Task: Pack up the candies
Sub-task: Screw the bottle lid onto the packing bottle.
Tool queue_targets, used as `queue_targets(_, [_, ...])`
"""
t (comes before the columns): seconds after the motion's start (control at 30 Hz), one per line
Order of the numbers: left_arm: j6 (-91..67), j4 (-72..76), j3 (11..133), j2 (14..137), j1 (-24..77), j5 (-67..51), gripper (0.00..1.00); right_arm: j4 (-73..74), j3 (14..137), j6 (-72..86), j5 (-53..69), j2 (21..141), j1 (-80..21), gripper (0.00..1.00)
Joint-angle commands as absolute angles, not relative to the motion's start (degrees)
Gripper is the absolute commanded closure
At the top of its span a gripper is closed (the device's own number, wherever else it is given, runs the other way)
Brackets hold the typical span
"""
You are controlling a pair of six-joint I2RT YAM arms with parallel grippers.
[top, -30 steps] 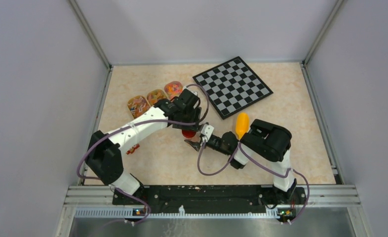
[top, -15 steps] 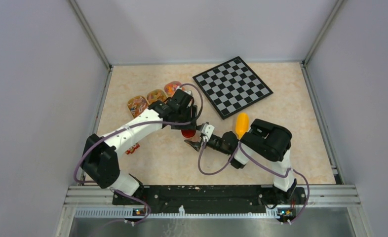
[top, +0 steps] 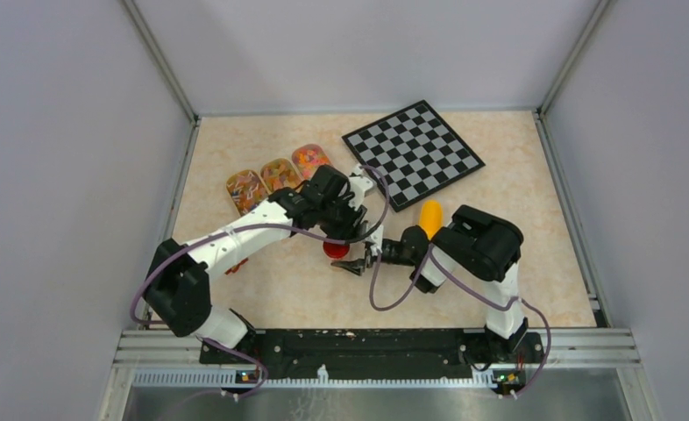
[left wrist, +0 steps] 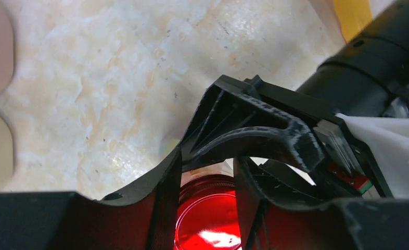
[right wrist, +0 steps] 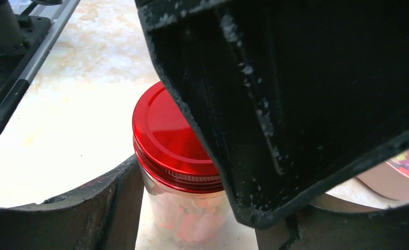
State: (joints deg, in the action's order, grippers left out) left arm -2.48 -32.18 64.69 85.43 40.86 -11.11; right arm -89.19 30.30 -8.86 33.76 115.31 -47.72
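A small clear jar (right wrist: 184, 211) with a red lid (right wrist: 163, 135) stands on the table, with pink and orange candies (right wrist: 197, 221) showing through its wall. My right gripper (right wrist: 202, 208) is shut on the jar's body, side-on, though its far finger is hidden. My left gripper (left wrist: 208, 174) is part open just above the red lid (left wrist: 207, 221). More candies (top: 280, 173) fill three small trays at the back left. In the top view both grippers meet over the jar (top: 334, 251).
A yellow-orange scoop (top: 430, 215) lies just behind the right arm. A chessboard (top: 411, 153) sits at the back right. The three candy trays (top: 245, 189) lie close behind the left arm's forearm. The table's metal rail (top: 376, 338) runs along the near edge.
My left gripper has turned above the jar, and its jaws have narrowed over the lid. The right gripper keeps its hold and has shifted slightly.
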Motion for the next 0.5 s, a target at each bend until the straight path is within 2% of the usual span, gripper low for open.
queue_targets(0.0, [8.3,-34.6,63.6,85.7,42.0,-15.3,0.55,-98.6,30.1,-9.1,39.7,116.5,-46.1,0.54])
queue_targets(0.1, [10.2,-33.6,63.0,84.5,42.0,-15.1,0.49,-98.6,30.1,-9.0,40.3,116.5,-45.6,0.54])
queue_targets(0.23, [8.3,-30.3,63.2,82.2,42.0,-14.4,0.33,-98.6,30.4,-8.6,41.2,116.7,-45.7,0.54])
queue_targets(0.37, [-2.0,-28.5,67.8,82.0,41.9,-6.7,0.21,-98.5,30.3,-8.2,40.4,116.8,-45.6,0.55])
queue_targets(0.4, [-4.5,-29.4,69.8,82.8,41.8,-4.3,0.17,-98.6,30.3,-8.2,39.9,116.7,-45.6,0.55])
queue_targets(0.47, [-9.3,-33.8,75.2,84.7,41.7,2.0,0.02,-98.6,30.0,-8.2,38.8,116.3,-45.6,0.55])
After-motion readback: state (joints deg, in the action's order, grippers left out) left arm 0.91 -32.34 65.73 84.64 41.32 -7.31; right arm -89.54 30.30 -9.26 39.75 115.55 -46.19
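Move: The red bottle lid sits on the bottle just below my left fingertips, its middle about 2 cm left, 1 cm back and 1 cm down. My right hand already grips the bottle, with the lid some 3 cm above that hand point and 1 cm to its left. From my left hand, the pink candy tray lies about 25 cm ahead and 10 cm left, the orange scoop roughly 12 cm ahead and 23 cm right, both some 9 cm lower. I finish the clockwise turn of my left hand with about 10 more degrees, drifting barely back and right, then spread the fingers wide, clear of the lid. As they open I lift away forward, up and slightly left, about 2 cm in all, swinging most of that turn back counter-clockwise. My right fingers keep their grip on the bottle below the lid and ease back about 1 cm. ##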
